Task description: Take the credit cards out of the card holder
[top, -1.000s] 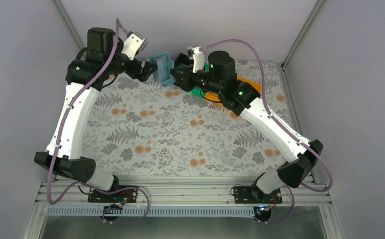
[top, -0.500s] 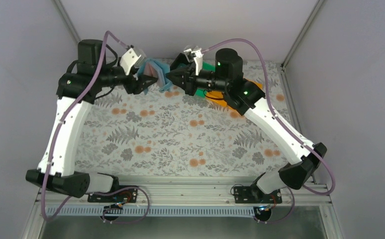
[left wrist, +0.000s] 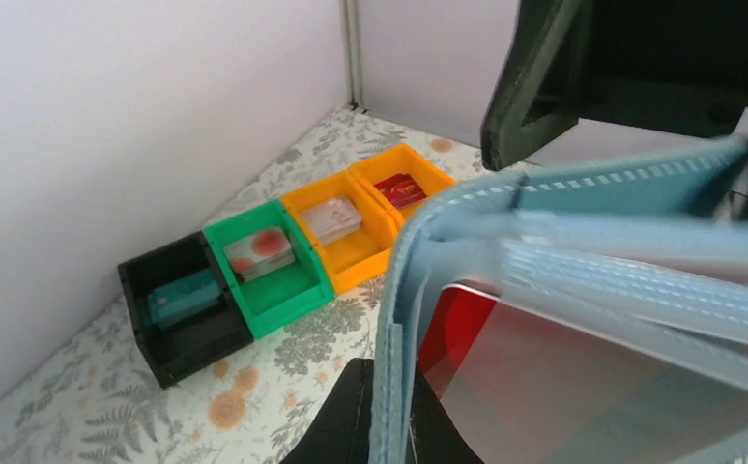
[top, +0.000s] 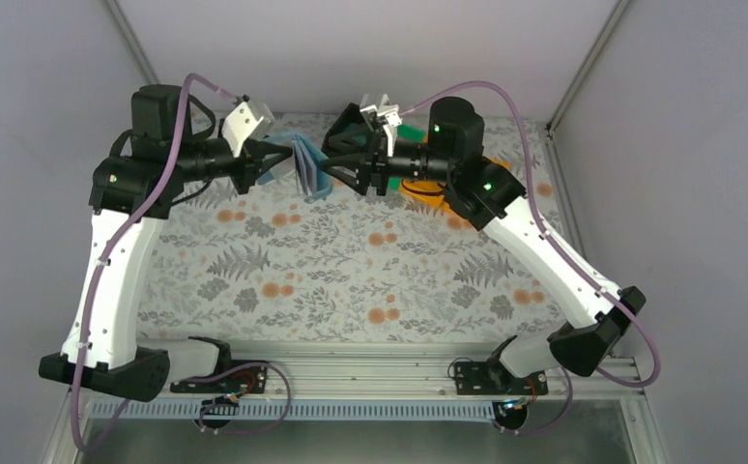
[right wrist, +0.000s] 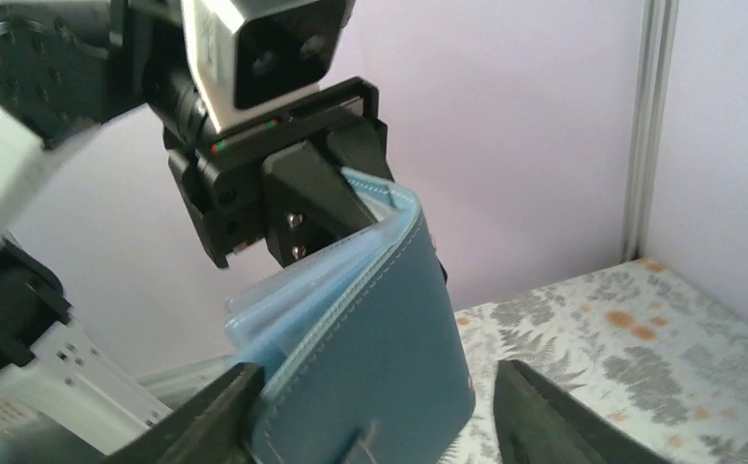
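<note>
The blue card holder (top: pixel 307 166) hangs in the air over the far side of the table, between the two arms. My left gripper (top: pixel 286 159) is shut on its edge; in the left wrist view the black fingertips (left wrist: pixel 362 411) pinch the stitched edge of the card holder (left wrist: pixel 394 319). A red credit card (left wrist: pixel 459 324) shows in its pale inner pocket. My right gripper (right wrist: pixel 378 372) is open, its fingers (right wrist: pixel 544 416) standing on either side of the card holder (right wrist: pixel 380 319), the right one well apart from it.
A row of bins stands along the back wall: a black bin (left wrist: pixel 196 333) with a teal card (left wrist: pixel 182 295), a green bin (left wrist: pixel 288 285) with a pale red-marked card (left wrist: pixel 259 249), an orange bin (left wrist: pixel 351 256) and another orange bin (left wrist: pixel 423 169), each with a card.
The left gripper has shut on the card holder and the right gripper has opened and let go of it. The card holder has shifted slightly toward the front of the table.
</note>
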Tool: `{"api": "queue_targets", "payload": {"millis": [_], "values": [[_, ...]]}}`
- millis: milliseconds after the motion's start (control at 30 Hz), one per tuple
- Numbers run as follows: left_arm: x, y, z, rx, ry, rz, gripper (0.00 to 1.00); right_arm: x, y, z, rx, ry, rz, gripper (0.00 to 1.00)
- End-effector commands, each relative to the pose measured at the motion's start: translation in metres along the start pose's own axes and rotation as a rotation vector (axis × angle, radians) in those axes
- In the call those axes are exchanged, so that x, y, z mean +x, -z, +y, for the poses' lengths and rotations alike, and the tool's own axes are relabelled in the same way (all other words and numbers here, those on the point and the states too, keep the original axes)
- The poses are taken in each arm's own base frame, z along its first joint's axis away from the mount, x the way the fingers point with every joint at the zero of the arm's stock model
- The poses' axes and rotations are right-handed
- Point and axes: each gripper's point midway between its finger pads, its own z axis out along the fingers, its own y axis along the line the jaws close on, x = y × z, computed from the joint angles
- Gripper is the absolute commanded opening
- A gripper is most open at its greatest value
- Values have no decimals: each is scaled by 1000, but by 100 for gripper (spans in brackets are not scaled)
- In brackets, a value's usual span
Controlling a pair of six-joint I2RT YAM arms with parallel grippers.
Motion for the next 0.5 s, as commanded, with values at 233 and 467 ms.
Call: {"api": "queue_targets", "payload": {"millis": [233,467], "values": [[2,6,50,-266,132,72,2,11,-34,-14,143,36,-84,99],[10,1,60,-293,150,101,2,13,-67,-21,148,12,-97,99]]}}
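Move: The card holder is already pinched in the left fingers, its middle about 2 cm back, 2 cm to the right and 2 cm below the left hand. From the right hand, whose fingers are already parting around its end, it is about 4 cm to the left and 1 cm back, roughly level. Far below the right hand (about 43 cm), the black box lies some 29 cm ahead and 2 cm right, and the green box about 26 cm ahead and 10 cm right. Leftward and down goes the right hand, about 5 cm across and 3 cm lower, opening from half to fully wide as it follows the card holder and brings its spread fingers to either side of the lower end. The left hand keeps its pinch on the holder, carrying it about 5 cm forward and 3 cm left, sinking slightly and turning nearly 20 degrees counter-clockwise. ##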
